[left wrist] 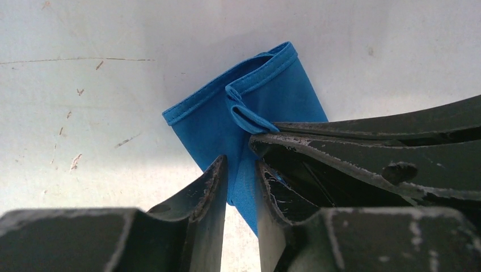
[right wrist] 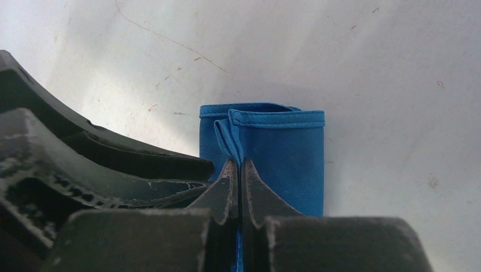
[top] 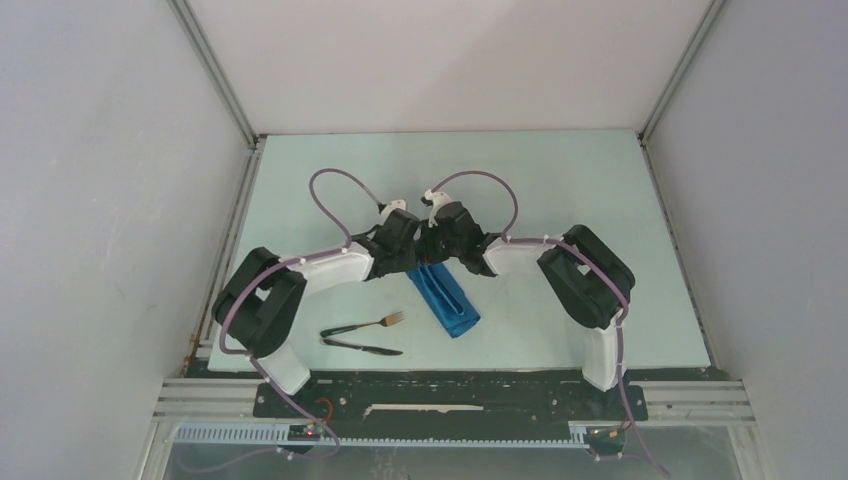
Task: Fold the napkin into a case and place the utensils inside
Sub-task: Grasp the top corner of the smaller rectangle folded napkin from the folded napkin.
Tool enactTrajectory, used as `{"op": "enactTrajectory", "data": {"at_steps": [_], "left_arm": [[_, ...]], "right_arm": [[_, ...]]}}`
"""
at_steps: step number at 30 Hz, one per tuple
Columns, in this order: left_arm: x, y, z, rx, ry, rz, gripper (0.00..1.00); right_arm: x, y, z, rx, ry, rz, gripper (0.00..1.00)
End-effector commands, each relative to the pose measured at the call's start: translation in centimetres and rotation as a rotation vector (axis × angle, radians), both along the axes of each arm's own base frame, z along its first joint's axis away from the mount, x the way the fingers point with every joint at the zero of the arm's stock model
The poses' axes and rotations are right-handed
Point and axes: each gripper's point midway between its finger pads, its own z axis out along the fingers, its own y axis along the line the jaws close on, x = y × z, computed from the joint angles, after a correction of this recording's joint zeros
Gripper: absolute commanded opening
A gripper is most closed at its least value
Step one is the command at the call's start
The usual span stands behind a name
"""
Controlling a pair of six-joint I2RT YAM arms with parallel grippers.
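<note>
The blue napkin (top: pixel 447 300) lies mid-table, folded into a narrow long case, running from the grippers toward the near right. Both grippers meet at its far end. My right gripper (top: pixel 436 257) (right wrist: pixel 238 163) is shut on a raised fold of the napkin (right wrist: pixel 283 153), and blue cloth shows between its jaws. My left gripper (top: pixel 418 260) (left wrist: pixel 241 164) has its jaws narrowly apart, with the napkin (left wrist: pixel 261 96) seen beyond the tips, not yet gripped. The fork (top: pixel 365 324) and the dark knife (top: pixel 362 347) lie side by side left of the case, untouched.
White walls with metal frame rails (top: pixel 215 70) enclose the pale table (top: pixel 560 180) on three sides. The arm bases stand on a dark mounting bar (top: pixel 450 395) at the near edge. Purple cables (top: pixel 335 190) loop above both wrists.
</note>
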Motion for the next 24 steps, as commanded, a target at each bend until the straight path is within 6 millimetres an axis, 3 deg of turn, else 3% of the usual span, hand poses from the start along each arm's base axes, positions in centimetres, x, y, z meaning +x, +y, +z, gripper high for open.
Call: {"op": "enactTrajectory", "data": {"at_steps": [1,18,24], "left_arm": [[0.8,-0.1,0.6,0.043,-0.034,-0.005,0.31],[1.5,0.2,0.2,0.098,-0.022,0.03,0.21],[1.6,0.7,0.6,0.104,-0.033,0.062,0.05]], "right_arm": [[0.4,0.8,3.3,0.08,-0.043,-0.001,0.0],[0.0,0.8,3.1,0.066,-0.037,0.005,0.0],[-0.6,0.7,2.9,0.057,-0.03,-0.004,0.0]]}}
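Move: Just ahead of the left fingertips, about 1 cm farther out and 1 cm lower, lies the upright corner fold of the folded napkin, with the right gripper's shut tips on it. The napkin's main part runs off some 7 cm back and 5 cm to the left hand's right, 3 cm lower. The fork lies about 12 cm back and 10 cm to the left, the knife 17 cm back and 10 cm to the left. From the right hand the corner fold is about 1 cm ahead and 1 cm to the left. Sinking about 1 cm while edging a little left and forward, the left hand rolls roughly 5 degrees, left side up, and brings its half-open fingers in on the corner fold. They then close almost fully, pinching the blue cloth right beside the right fingertips. The right hand stays in place, shut on the same fold. ##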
